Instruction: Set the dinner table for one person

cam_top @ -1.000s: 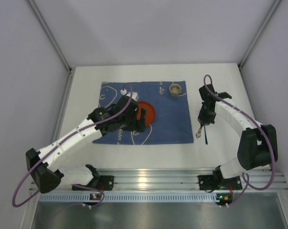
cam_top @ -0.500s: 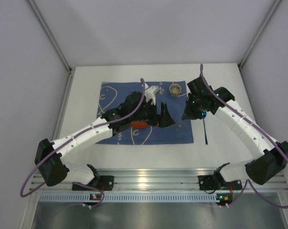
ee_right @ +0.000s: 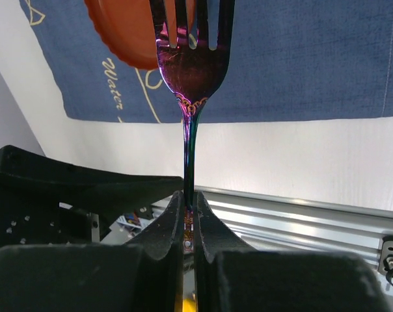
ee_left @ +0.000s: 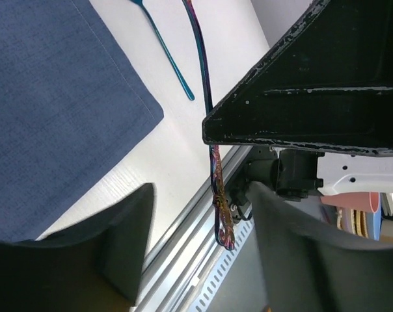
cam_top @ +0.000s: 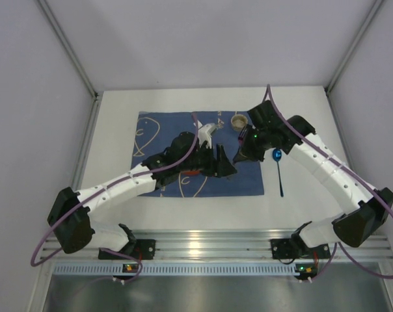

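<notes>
The white dinner table (cam_top: 300, 201) carries a blue patterned mat (cam_top: 248, 179). An orange plate (cam_top: 191, 172) lies on the mat, mostly hidden under my left arm; it shows at the top of the right wrist view (ee_right: 128, 39). My right gripper (cam_top: 237, 158) is shut on the handle of an iridescent fork (ee_right: 189, 58), held above the mat's right part with its tines right of the plate. My left gripper (cam_top: 224, 164) is open and empty, hovering right beside it. The fork's handle (ee_left: 216, 175) shows in the left wrist view. A blue spoon (cam_top: 278, 172) lies on the table right of the mat.
A small tan cup (cam_top: 239, 121) stands at the mat's far right corner. An aluminium rail (cam_top: 203, 244) runs along the near table edge. Enclosure walls close in the left, right and back. The two grippers are very close together over the mat.
My right gripper has carried the fork left, from above the spoon to over the mat. My left arm has swung right across the plate, ending beside the right gripper.
</notes>
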Motion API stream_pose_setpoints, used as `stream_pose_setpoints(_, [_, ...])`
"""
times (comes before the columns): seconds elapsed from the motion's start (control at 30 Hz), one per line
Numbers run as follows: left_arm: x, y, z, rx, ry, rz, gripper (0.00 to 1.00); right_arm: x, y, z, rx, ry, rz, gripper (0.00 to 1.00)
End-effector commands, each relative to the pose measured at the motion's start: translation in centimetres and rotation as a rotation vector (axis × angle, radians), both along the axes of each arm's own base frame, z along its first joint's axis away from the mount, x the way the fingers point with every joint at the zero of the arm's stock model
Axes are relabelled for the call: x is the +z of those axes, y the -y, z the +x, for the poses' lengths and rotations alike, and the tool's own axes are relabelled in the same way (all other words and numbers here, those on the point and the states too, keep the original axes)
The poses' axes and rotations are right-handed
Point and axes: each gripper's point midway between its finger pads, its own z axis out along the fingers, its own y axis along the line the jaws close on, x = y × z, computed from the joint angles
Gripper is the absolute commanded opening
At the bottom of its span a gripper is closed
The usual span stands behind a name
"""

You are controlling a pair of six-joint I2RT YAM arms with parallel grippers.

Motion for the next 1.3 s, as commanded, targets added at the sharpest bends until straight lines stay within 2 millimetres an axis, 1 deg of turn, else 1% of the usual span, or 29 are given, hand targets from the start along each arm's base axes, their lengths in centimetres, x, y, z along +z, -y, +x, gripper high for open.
stream_pose_setpoints(0.0, [3.1,0.3,0.1,0.0,0.07,-0.09,0.6,2.6,-2.0,0.2,0.029,0.043,0.09,0.0])
stream_pose_setpoints(0.03, [3.1,0.3,0.1,0.001,0.066,-0.089,0.51,2.6,-2.1,0.2,0.031,0.043,0.095,0.0])
stream_pose_setpoints(0.07, [3.1,0.4,0.2,0.002,0.062,-0.091,0.31,2.6,-2.1,0.3,0.03,0.043,0.097,0.0])
stream_pose_setpoints(0.1, [3.5,0.6,0.3,0.003,0.07,-0.112,0.15,2.7,-2.2,0.1,0.034,0.041,0.104,0.0])
stream_pose_setpoints(0.13, [3.3,0.8,0.4,0.006,0.061,-0.112,0.0,2.8,-2.3,0.0,0.037,0.04,0.111,0.0])
stream_pose_setpoints(0.23, [3.1,1.0,0.2,0.001,0.034,-0.124,0.0,3.1,-2.8,-0.1,0.049,0.05,0.152,0.0])
stream_pose_setpoints(0.27, [3.3,1.1,0.2,0.002,0.033,-0.134,0.0,3.7,-3.2,0.1,0.056,0.074,0.178,0.0])
stream_pose_setpoints(0.33, [3.0,0.6,0.4,0.022,0.045,-0.123,0.0,3.8,-3.4,0.1,0.066,0.082,0.192,0.0])
stream_pose_setpoints(0.37, [2.3,0.0,0.6,0.043,0.051,-0.084,0.0,4.0,-3.5,0.2,0.074,0.091,0.196,0.05])
stream_pose_setpoints(0.4, [1.8,-0.6,0.8,0.068,0.05,-0.051,0.0,3.9,-3.5,0.3,0.088,0.097,0.185,0.2])
stream_pose_setpoints(0.43, [1.9,-1.6,1.4,0.099,0.071,-0.026,0.0,4.3,-3.4,0.7,0.085,0.118,0.179,0.65])
stream_pose_setpoints(0.47, [0.9,-2.6,1.4,0.119,0.051,0.015,0.0,4.3,-2.9,0.7,0.087,0.125,0.158,0.78])
stream_pose_setpoints(0.5, [1.0,-3.6,1.6,0.138,0.048,0.025,0.0,4.6,-2.3,1.2,0.073,0.146,0.137,0.99])
stream_pose_setpoints(0.53, [0.7,-5.0,2.2,0.146,0.035,0.027,0.0,4.6,-1.5,1.3,0.06,0.144,0.113,1.0])
stream_pose_setpoints(0.57, [-0.6,-6.3,2.2,0.164,0.002,0.058,0.0,4.6,-0.9,1.5,0.063,0.155,0.096,1.0])
stream_pose_setpoints(0.6, [-0.4,-7.6,2.4,0.185,0.002,0.058,0.0,4.9,-0.2,1.8,0.052,0.17,0.083,1.0])
stream_pose_setpoints(0.63, [-0.8,-9.7,3.7,0.236,0.0,0.072,0.0,4.9,0.7,2.2,0.033,0.175,0.071,1.0])
stream_pose_setpoints(0.67, [-1.9,-11.0,3.8,0.254,-0.02,0.096,0.0,5.1,1.4,2.1,0.031,0.185,0.061,1.0])
stream_pose_setpoints(0.7, [-2.8,-13.5,4.6,0.32,-0.051,0.134,0.0,4.9,2.0,2.2,0.024,0.184,0.052,1.0])
stream_pose_setpoints(0.77, [-5.5,-16.1,4.8,0.33,-0.103,0.218,0.0,4.8,3.4,2.4,-0.001,0.19,0.046,1.0])
stream_pose_setpoints(0.8, [-6.8,-18.4,5.4,0.381,-0.146,0.25,0.0,4.0,4.0,2.3,-0.014,0.169,0.045,1.0])
stream_pose_setpoints(0.83, [-7.7,-19.5,5.6,0.383,-0.155,0.268,0.0,3.7,4.3,2.2,-0.018,0.162,0.042,1.0])
stream_pose_setpoints(0.87, [-9.0,-20.1,5.3,0.37,-0.213,0.26,0.0,2.9,4.6,1.8,-0.015,0.143,0.037,1.0])
stream_pose_setpoints(0.9, [-9.6,-22.0,6.1,0.418,-0.248,0.239,0.0,2.7,4.8,1.8,-0.022,0.139,0.037,1.0])
stream_pose_setpoints(1.0, [-11.1,-24.0,6.7,0.424,-0.328,0.164,0.0,1.7,5.1,1.4,-0.017,0.12,0.031,1.0])
stream_pose_setpoints(1.07, [-11.9,-24.4,7.0,0.403,-0.371,0.159,0.0,1.5,5.2,1.3,-0.018,0.12,0.031,1.0])
stream_pose_setpoints(1.1, [-12.0,-25.5,7.6,0.435,-0.387,0.141,0.0,1.2,5.3,1.3,-0.02,0.112,0.029,1.0])
stream_pose_setpoints(1.2, [-12.7,-26.0,8.6,0.427,-0.454,0.072,0.0,0.7,5.5,1.1,-0.012,0.104,0.022,1.0])
stream_pose_setpoints(1.27, [-12.5,-25.5,9.0,0.385,-0.489,0.012,0.0,0.5,5.7,1.2,-0.013,0.102,0.015,1.0])
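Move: The fork, still pinched by the right hand, has its middle about 6 cm ahead and 3 cm right of the left hand, its handle end between the open left fingers. From that hand the plate lies some 13 cm ahead, 12 cm left and 18 cm below; the cup 27 cm ahead, 7 cm right, 17 cm below. From the right hand the fork's middle is roughly 4 cm straight ahead; the blue spoon 4 cm ahead, 19 cm right, 19 cm below. Left pinches the fork handle, right lets go, left carries it 27 cm left and down beyond the plate. ##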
